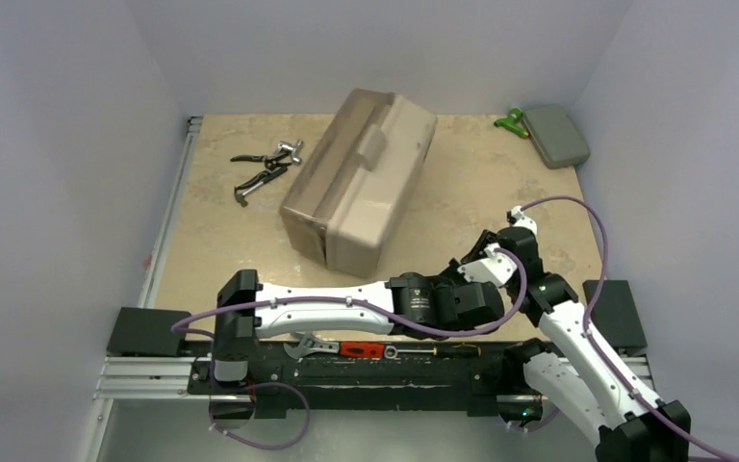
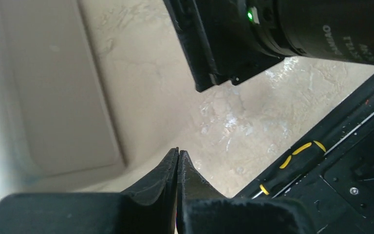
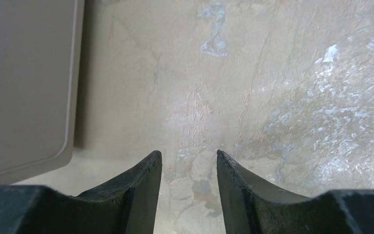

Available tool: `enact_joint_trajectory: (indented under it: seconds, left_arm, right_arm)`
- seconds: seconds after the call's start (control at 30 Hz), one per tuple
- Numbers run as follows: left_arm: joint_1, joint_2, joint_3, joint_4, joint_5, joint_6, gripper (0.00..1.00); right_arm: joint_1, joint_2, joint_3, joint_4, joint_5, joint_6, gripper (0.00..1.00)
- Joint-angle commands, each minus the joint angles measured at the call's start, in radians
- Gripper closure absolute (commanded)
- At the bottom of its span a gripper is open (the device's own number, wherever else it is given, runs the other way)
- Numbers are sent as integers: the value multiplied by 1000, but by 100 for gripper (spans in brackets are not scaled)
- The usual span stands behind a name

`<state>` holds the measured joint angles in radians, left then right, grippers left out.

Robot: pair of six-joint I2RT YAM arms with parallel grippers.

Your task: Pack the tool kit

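The tool kit's beige toolbox (image 1: 361,178) stands closed, smoky lid down, in the middle of the table. It also fills the left side of the left wrist view (image 2: 53,97), and one of its corners shows in the right wrist view (image 3: 24,83). Dark pliers (image 1: 267,166) lie to its left. My left arm reaches rightward along the front. Its gripper (image 1: 496,300) (image 2: 177,152) is shut with nothing between the jaws, well above the table beside the right arm. My right gripper (image 1: 470,258) (image 3: 189,155) hangs open over bare table just right of the toolbox.
A flat grey case (image 1: 556,135) and a green item (image 1: 512,120) sit at the back right. On the black front rail lie a wrench (image 1: 310,345), a red tool (image 1: 364,349) and a black-and-yellow screwdriver (image 1: 452,351) (image 2: 297,158). The right arm's black housing (image 2: 292,29) hangs close beside my left gripper.
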<state>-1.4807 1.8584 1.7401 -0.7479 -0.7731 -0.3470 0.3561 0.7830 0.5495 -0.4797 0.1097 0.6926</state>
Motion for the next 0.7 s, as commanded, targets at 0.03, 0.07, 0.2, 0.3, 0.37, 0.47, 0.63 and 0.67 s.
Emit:
enact_joint_trajectory:
  seconds: [0.03, 0.07, 0.2, 0.3, 0.37, 0.47, 0.63, 0.67]
  left_arm:
    - [-3, 23, 52, 13, 73, 6, 100]
    - [10, 0, 33, 21, 102, -8, 100]
    - [88, -165, -25, 19, 203, -12, 100]
    - [150, -331, -53, -14, 211, -9, 92]
    - [229, -431, -87, -28, 274, -30, 85]
    - [382, -560, -151, -39, 336, -57, 68]
    - [748, -676, -213, -45, 461, -98, 32]
    - [830, -680, -218, -49, 520, -115, 30]
  right_arm:
    - [-70, -67, -7, 40, -38, -4, 56]
    - [-87, -73, 2, 38, -53, -21, 55]
    - [-109, -73, 94, 50, -143, -98, 49]
    - [-108, 13, 206, 22, -195, -134, 38]
    - [-106, 81, 258, 34, -270, -129, 30]
    - [-93, 159, 288, 101, -329, -80, 23]
    - [-47, 265, 351, 210, -360, -12, 13]
    - [-26, 290, 379, 214, -352, -5, 10]
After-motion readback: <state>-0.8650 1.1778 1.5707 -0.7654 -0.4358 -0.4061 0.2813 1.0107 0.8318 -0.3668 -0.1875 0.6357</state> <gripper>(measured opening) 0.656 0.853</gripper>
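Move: The tool box lies ahead and left of both hands: roughly 22 cm out, 16 cm left and 12 cm down from the shut left gripper, and about 15 cm out and 23 cm left of the half-open right one, some 3 cm below it. Beyond the box's left side, from the left gripper, the hammer is about 26 cm out, 40 cm left and 21 cm down, with the pliers 34 cm out and 36 cm left, equally low. After a slight dip to the right, swing the left gripper some 22 cm left, lifting it about 17 cm and reaching 11 cm forward, high to the box's near left part; roll its left side down and open the fingers from shut to two-thirds. Raise the right gripper too, easing it forward and left towards the box as it opens wide, touching nothing. ##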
